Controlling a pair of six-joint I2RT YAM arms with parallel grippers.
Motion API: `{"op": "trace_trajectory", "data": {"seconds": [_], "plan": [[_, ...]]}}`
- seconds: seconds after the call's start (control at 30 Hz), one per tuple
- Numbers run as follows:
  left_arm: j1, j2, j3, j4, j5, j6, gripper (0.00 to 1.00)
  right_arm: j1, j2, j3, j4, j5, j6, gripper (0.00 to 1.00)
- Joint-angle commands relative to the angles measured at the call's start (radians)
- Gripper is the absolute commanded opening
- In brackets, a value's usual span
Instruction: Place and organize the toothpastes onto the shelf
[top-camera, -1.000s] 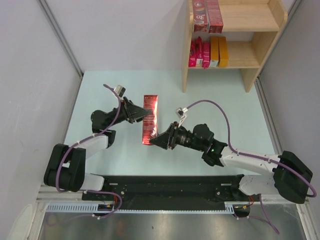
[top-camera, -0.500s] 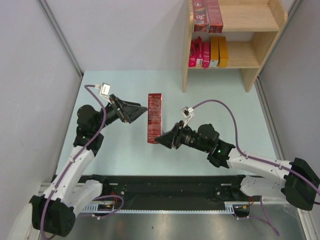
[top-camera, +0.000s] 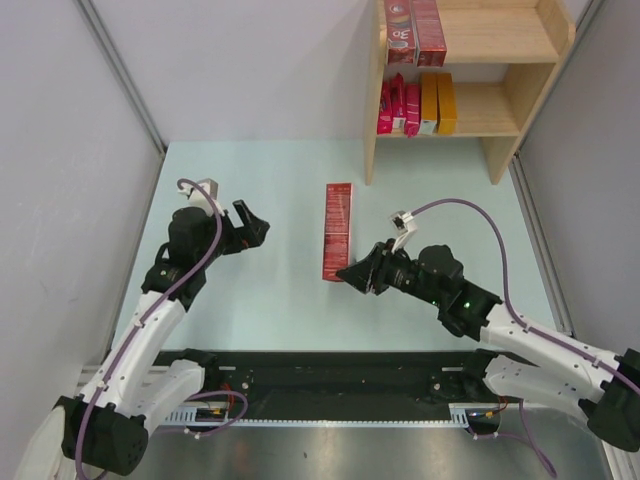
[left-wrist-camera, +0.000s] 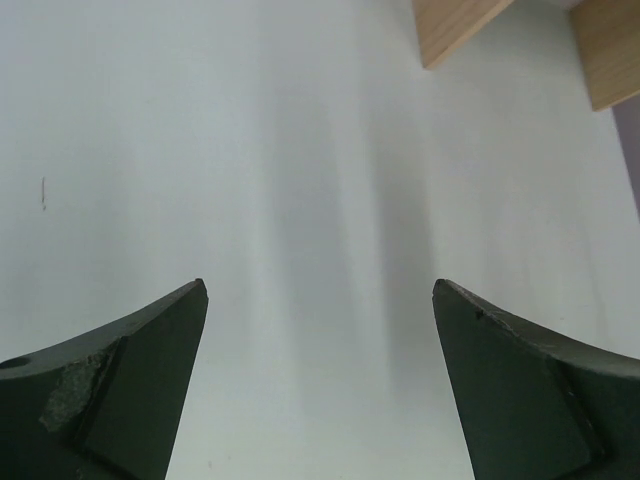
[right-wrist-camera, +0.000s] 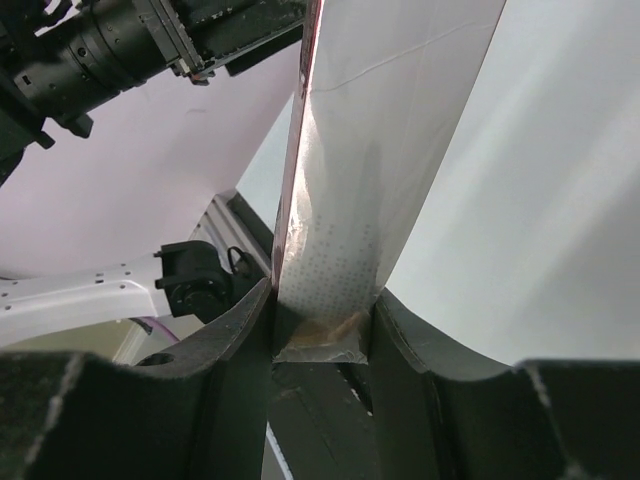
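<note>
A dark red toothpaste carton (top-camera: 337, 230) hangs over the middle of the table, long axis pointing away from the arms. My right gripper (top-camera: 352, 273) is shut on its near end. In the right wrist view the silvery carton side (right-wrist-camera: 380, 150) sits clamped between both fingers (right-wrist-camera: 235, 340), the right gripper (right-wrist-camera: 320, 310) tight around it. My left gripper (top-camera: 258, 226) is open and holds nothing, well left of the carton. In its wrist view, the left gripper (left-wrist-camera: 320, 300) frames bare table. The wooden shelf (top-camera: 373, 120) at the back right holds red cartons (top-camera: 415, 32) on top, with pink (top-camera: 397, 105) and orange-yellow cartons (top-camera: 437, 103) below.
The shelf's legs (left-wrist-camera: 455, 25) show at the top of the left wrist view. The left arm (right-wrist-camera: 130, 50) appears in the right wrist view, upper left. Grey walls close in the table on the left and right, and a black rail (top-camera: 330, 375) runs along the near edge.
My left gripper let go of the carton, opened wide and pulled back to the left. My right gripper carried the carton to the right, towards the shelf.
</note>
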Motion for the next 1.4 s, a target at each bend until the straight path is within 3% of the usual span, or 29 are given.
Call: {"op": "trace_trajectory", "data": {"seconds": [0.0, 0.2, 0.43, 0.9, 1.07, 1.27, 1.37], "plan": [[-0.016, 0.021, 0.025, -0.029, -0.069, 0.026, 1.0, -0.038, -0.07, 0.032, -0.074, 0.008, -0.047, 0.25], [-0.028, 0.052, 0.032, -0.021, -0.038, 0.043, 1.0, -0.052, -0.045, 0.081, -0.105, -0.006, -0.066, 0.25], [-0.039, 0.083, 0.037, -0.029, -0.021, 0.057, 1.0, -0.052, 0.077, 0.272, -0.195, -0.003, -0.142, 0.24], [-0.047, 0.116, 0.04, -0.024, 0.009, 0.064, 1.0, -0.167, 0.419, 0.938, -0.527, 0.099, -0.385, 0.21], [-0.048, 0.121, 0.04, -0.024, 0.013, 0.066, 1.0, -0.232, 0.545, 1.274, -0.634, 0.114, -0.463, 0.21], [-0.05, 0.123, 0.035, -0.021, 0.013, 0.066, 1.0, -0.338, 0.688, 1.605, -0.754, 0.071, -0.468, 0.21], [-0.051, 0.124, 0.032, -0.021, 0.014, 0.066, 1.0, -0.402, 0.72, 1.673, -0.746, 0.04, -0.436, 0.22]]}}
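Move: My right hand holds the last red toothpaste by its near end. The free part of the top shelf, where it should go, lies about 48 cm ahead, 22 cm to the right and 15 cm higher. The two red toothpastes already up there are some 9 cm left of that spot, while the pink and orange row stands about 47 cm ahead, 17 cm right and 4 cm lower than my hand. From my left hand the free spot is roughly 37 cm ahead, 39 cm right and 17 cm up. Keeping my grip on the red toothpaste, I first ease my right hand a couple of centimetres right and down, then sweep it up about 26 cm and forward about 20 cm towards the top shelf, drifting slightly right. On the way I tip the fingers up and turn them clockwise, each by some 20 degrees. My empty left hand, still wide open, sinks about 4 cm. ##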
